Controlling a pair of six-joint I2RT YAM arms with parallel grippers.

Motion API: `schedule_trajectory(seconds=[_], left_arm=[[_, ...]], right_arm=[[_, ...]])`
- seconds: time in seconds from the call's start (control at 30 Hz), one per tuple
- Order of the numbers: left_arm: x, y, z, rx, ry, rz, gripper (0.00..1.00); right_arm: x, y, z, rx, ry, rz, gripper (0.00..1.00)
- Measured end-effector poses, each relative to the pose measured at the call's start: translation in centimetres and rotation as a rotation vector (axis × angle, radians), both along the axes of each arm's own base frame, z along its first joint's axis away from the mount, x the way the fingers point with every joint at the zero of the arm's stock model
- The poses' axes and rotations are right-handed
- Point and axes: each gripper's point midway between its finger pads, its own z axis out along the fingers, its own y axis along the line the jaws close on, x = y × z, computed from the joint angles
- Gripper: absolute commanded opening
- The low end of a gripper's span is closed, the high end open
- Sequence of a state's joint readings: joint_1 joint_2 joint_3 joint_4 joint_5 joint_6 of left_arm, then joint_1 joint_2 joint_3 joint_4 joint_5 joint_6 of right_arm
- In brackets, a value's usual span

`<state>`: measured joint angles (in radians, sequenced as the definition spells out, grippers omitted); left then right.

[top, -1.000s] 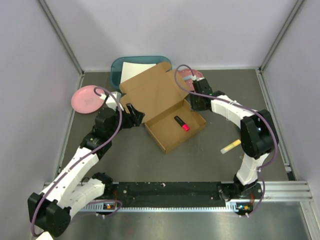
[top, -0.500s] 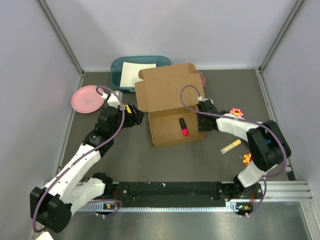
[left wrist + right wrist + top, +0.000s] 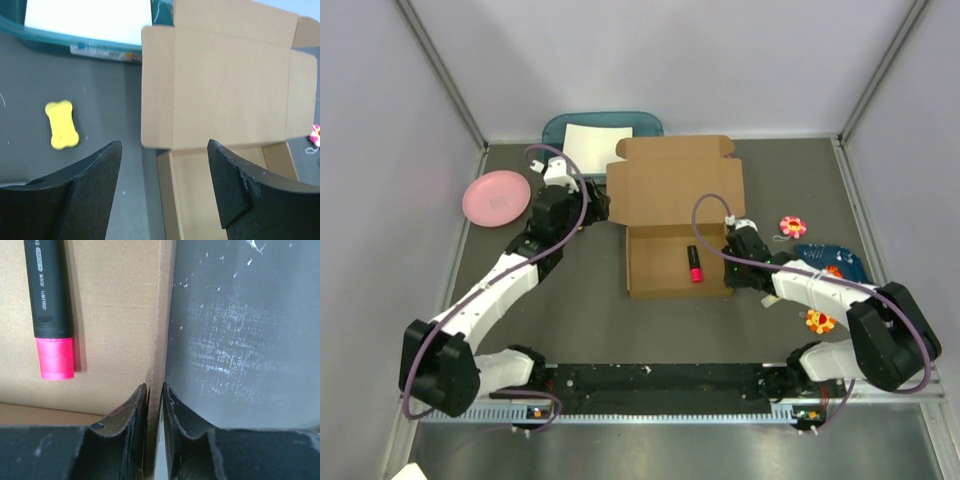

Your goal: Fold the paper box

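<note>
The paper box [image 3: 675,185] is brown cardboard lying square to the table, its lid flap open flat toward the back and its shallow tray toward me. A black marker with a pink cap [image 3: 694,262] lies in the tray. My right gripper [image 3: 732,262] is at the tray's right wall. In the right wrist view it [image 3: 155,390] is shut on that thin wall [image 3: 163,315], one finger inside and one outside, with the marker [image 3: 50,305] up to the left. My left gripper [image 3: 604,206] is open by the box's left edge. In the left wrist view it [image 3: 164,150] straddles the lid's corner [image 3: 225,85] without touching it.
A teal bin with a white sheet [image 3: 600,135] stands behind the box and a pink plate [image 3: 497,197] lies at the left. Flower toys [image 3: 792,226] [image 3: 818,321] and a blue item [image 3: 830,262] lie at the right. A yellow bone shape [image 3: 62,125] lies left of the box.
The box has turned from diagonal to square with the table. My right gripper came nearer and closed on the tray's right wall. My left gripper moved back along the box's left side.
</note>
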<state>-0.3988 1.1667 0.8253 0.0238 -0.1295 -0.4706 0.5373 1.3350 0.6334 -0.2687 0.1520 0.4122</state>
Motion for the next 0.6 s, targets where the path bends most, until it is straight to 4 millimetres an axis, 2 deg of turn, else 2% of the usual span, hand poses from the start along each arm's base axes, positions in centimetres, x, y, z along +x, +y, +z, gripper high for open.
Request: schedule_trajectory(seconds=[0.2,0.37,0.5,0.6], left_arm=[[4.6,0.0,0.0,0.022,-0.019,0.001,0.75],[7.7,1.2,-1.7,-0.031,0.022,-0.039,0.75],[9.5,1.6,-3.5,-0.069,0.057,-0.088,0.75],[10.0,0.7,-4.7,-0.093,0.087,-0.152,0.73]], right_arm=[[-0.4,0.0,0.1,0.006,0.000,0.007,0.17],[-0.5,0.3,0.1,0.019,0.006,0.017,0.16],[-0.8,0.7,0.0,0.028,0.012,0.032,0.16],[-1.1,1.0,-0.1,0.036,0.020,0.048,0.16]])
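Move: The raised lid's middle lies about 10 cm ahead of the left hand, 15 cm to its right and 12 cm below; its left side flap is some 9 cm ahead, 4 cm right. The yellow bone toy is roughly 6 cm ahead, 5 cm left and 21 cm down. The right hand already has the box's right wall between its fingers near the front corner; from it the box's middle is about 5 cm ahead and 10 cm left, the highlighter 4 cm ahead and 7 cm left, the lid 20 cm ahead and 11 cm left. Still pinching the box's right wall near its front corner, the right hand drags it only about 1 cm left and back, turning slightly counter-clockwise. The left hand, fingers staying wide open, reaches about 10 cm forward to the lid's left side flap, first level, then sinking some 5 cm while turning roughly 10 degrees clockwise and tipping down a little; whether it touches the flap can't be seen. ##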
